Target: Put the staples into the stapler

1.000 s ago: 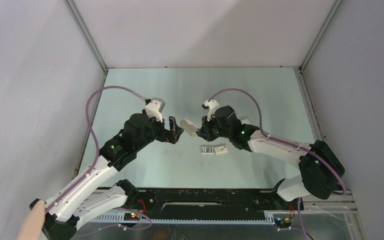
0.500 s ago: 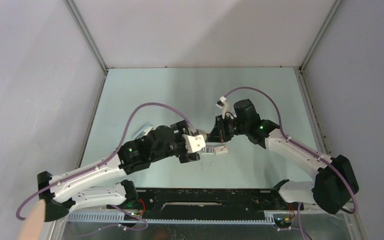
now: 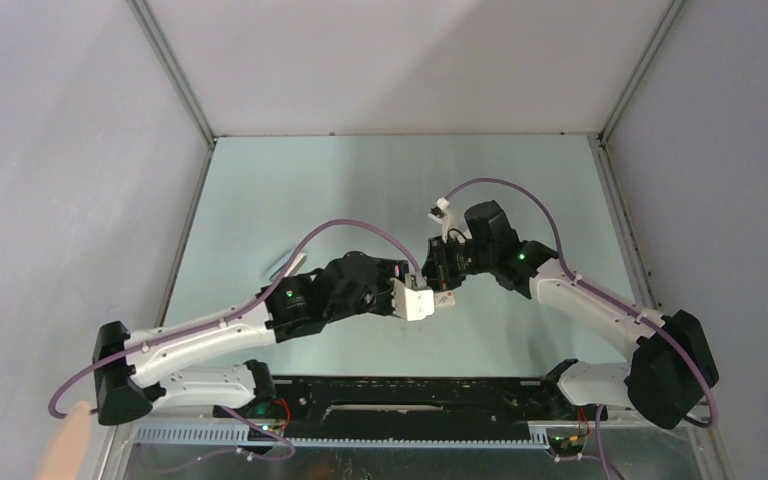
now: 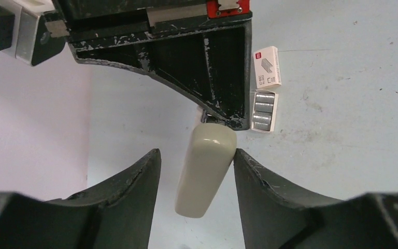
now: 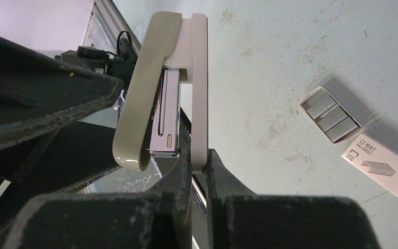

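Note:
My right gripper is shut on the thin white base of the stapler and holds it up off the table. The stapler's cream top arm is lifted a little off the metal magazine. My left gripper straddles the tip of the cream arm. Its right finger touches the arm and its left finger stands a gap away. The staples are grey striped blocks lying in an open white tray on the table, also seen in the right wrist view.
A small white box with a red label lies right beside the staples tray; the right wrist view shows the box too. From above, both arms meet over the pale green table, which is walled on three sides.
My left arm swung from the left over to the stapler, and its jaws narrowed around the cream arm. The right arm shifted a little to the right, then held still.

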Robot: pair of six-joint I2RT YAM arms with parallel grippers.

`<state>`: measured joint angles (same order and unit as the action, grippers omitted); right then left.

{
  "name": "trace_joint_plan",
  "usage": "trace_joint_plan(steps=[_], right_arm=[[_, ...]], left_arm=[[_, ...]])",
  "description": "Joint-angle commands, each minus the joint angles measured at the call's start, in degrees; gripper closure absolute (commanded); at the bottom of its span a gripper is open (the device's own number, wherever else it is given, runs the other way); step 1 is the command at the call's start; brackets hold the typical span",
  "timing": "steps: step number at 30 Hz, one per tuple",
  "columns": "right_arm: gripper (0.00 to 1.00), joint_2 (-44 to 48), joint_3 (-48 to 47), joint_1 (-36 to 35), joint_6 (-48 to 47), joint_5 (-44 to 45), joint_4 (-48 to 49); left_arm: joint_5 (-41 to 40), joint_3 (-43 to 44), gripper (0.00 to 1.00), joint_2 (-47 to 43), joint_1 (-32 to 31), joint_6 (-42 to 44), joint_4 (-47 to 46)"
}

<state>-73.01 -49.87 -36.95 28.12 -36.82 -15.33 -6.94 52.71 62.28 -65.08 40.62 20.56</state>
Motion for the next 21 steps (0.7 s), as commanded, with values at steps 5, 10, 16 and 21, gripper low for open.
trace_joint_plan(steps=[5, 10, 16, 21], right_arm=[[1.00, 1.8, -1.9, -0.4, 2.6, -3.4, 3.6], [1.00, 1.8, -1.9, -0.4, 2.9, -4.1, 4.0], [1.00, 3.3, -1.4, 1.5, 0.5, -4.8, 1.9], [1.00, 7.3, 2.6, 7.6, 0.8, -11.2, 5.4]], left_arm=[[2.6, 2.4, 0.46, 1.8, -1.3, 2.1, -0.5], [3.1, 3.1, 0.53, 2.8, -1.5, 2.1, 0.9], [3.1, 3.2, 0.80, 1.2, -1.1, 0.9, 2.7], [7.2, 1.0, 0.94, -5.0, 2.9, -2.2, 2.1]])
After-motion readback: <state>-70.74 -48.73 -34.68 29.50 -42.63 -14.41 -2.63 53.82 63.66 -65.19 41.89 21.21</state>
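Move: The nose of the stapler's grey handle sits just off the left gripper's open fingertips: about 1 cm right, 1 cm back and 1 cm below them. The open staple box is roughly 2 cm ahead, 4 cm right and 19 cm down, and the closed staple box lies some 6 cm to the right of the open one. From the right gripper, already holding the stapler's base, that nose is about 4 cm left, 1 cm back and 3 cm up. Bring the left gripper down about 1.5 cm, with 1 cm right and 1 cm back, around the stapler's handle nose, and close its fingers until they pinch it. Then lift it some 1 cm. Keep the right gripper's hold on the base, easing it up about 1.5 cm in all and slightly back, with a late shift of 1 cm to the right. ##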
